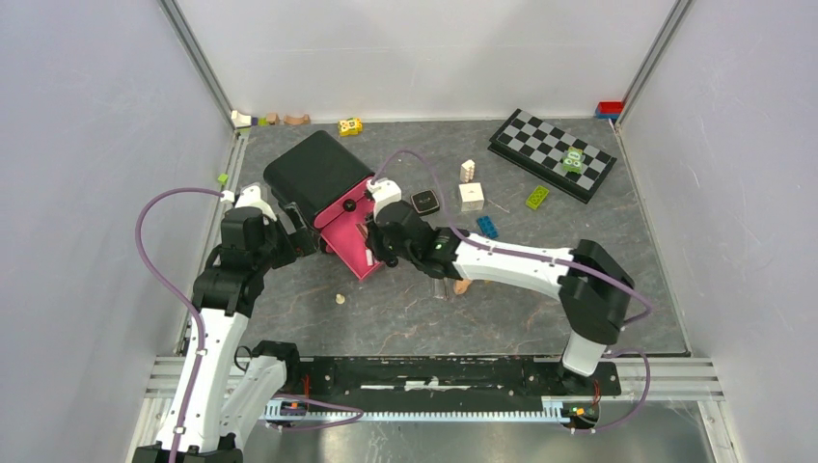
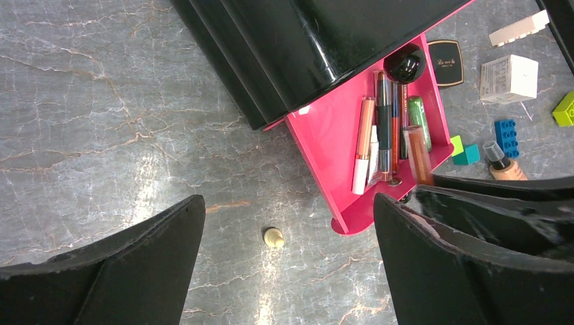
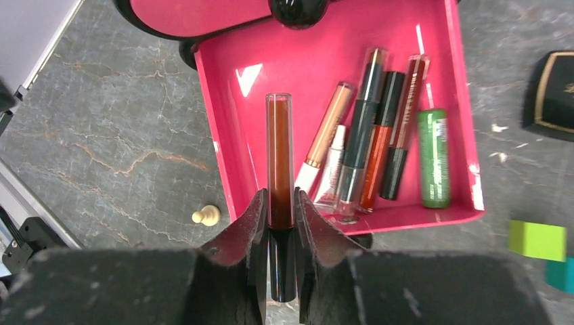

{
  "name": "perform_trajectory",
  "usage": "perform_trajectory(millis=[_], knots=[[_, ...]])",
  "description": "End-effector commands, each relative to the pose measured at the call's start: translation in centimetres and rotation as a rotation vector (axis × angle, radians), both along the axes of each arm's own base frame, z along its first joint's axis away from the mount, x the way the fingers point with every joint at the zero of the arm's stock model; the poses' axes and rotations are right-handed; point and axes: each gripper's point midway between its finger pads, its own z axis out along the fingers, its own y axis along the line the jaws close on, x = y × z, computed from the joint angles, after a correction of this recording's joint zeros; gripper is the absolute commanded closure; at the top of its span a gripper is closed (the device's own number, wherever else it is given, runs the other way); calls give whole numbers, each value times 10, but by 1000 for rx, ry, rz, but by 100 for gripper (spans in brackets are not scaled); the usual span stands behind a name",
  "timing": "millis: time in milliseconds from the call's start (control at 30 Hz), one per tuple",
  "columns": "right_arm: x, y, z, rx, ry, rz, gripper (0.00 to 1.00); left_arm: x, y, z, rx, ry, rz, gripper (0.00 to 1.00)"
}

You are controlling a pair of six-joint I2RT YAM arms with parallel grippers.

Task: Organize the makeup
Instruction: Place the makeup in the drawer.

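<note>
My right gripper [image 3: 279, 203] is shut on a brown lip-gloss tube [image 3: 279, 156], holding it by its black cap end. The tube hangs over the left part of the pink drawer [image 3: 237, 135], which is pulled out of the black organizer box [image 1: 316, 174]. Several tubes lie side by side in the drawer, among them a green tube [image 3: 433, 159]. A black square compact [image 1: 424, 202] lies on the table right of the drawer. A foundation bottle [image 2: 504, 164] lies right of the drawer. My left gripper [image 2: 290, 223] hangs open over bare table beside the drawer's front left corner.
A cream chess pawn [image 2: 273, 237] lies on the table below the left gripper. A chessboard [image 1: 552, 152] sits at the back right. A white cube [image 1: 471, 196], a blue brick [image 1: 487, 227] and a green brick [image 1: 536, 197] lie right of the drawer. Small toys [image 1: 350, 126] line the back wall.
</note>
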Motion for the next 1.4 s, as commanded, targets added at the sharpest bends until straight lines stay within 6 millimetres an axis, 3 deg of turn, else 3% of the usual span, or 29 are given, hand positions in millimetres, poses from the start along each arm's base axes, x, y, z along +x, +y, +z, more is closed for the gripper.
perform_trajectory(millis=[0, 300, 533, 800, 1367], knots=[[8, 31, 15, 127, 29, -9, 94, 4, -1, 9, 3, -39, -10, 0], [19, 52, -4, 159, 49, -38, 94, 3, -2, 8, 1, -38, -13, 0], [28, 54, -23, 154, 45, -82, 94, 3, -1, 8, 3, -37, -11, 0], [34, 65, -33, 163, 34, -80, 87, 4, -2, 7, 2, -34, -15, 0], [37, 62, -59, 106, 37, -82, 80, 3, -2, 8, 3, -36, -13, 0]])
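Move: The right hand holds the brown lip tube; the bare strip of drawer floor it is taken to lies about 5 cm to its left, 3 cm ahead and some 8 cm below. Beside that strip, the pale concealer lies about 3 cm left, 3 cm ahead of the hand, and the green tube about 6 cm ahead, 3 cm right, both roughly 8 cm down; the black knob is 9 cm ahead, 5 cm left. From the left hand, the strip lies roughly 7 cm right, level with it, 12 cm below. Keeping the brown tube pinched near its black cap, the right hand sinks about 7 cm towards the bare strip of drawer floor between the drawer's left wall and the pale concealer, shifting some 5 cm left and a little forward as it goes. Most of the leftward shift comes early, and the descent goes in steps with short easings, the wrist tilting only about 5 degrees and the fingers staying shut on the tube, which comes down close over the floor. ##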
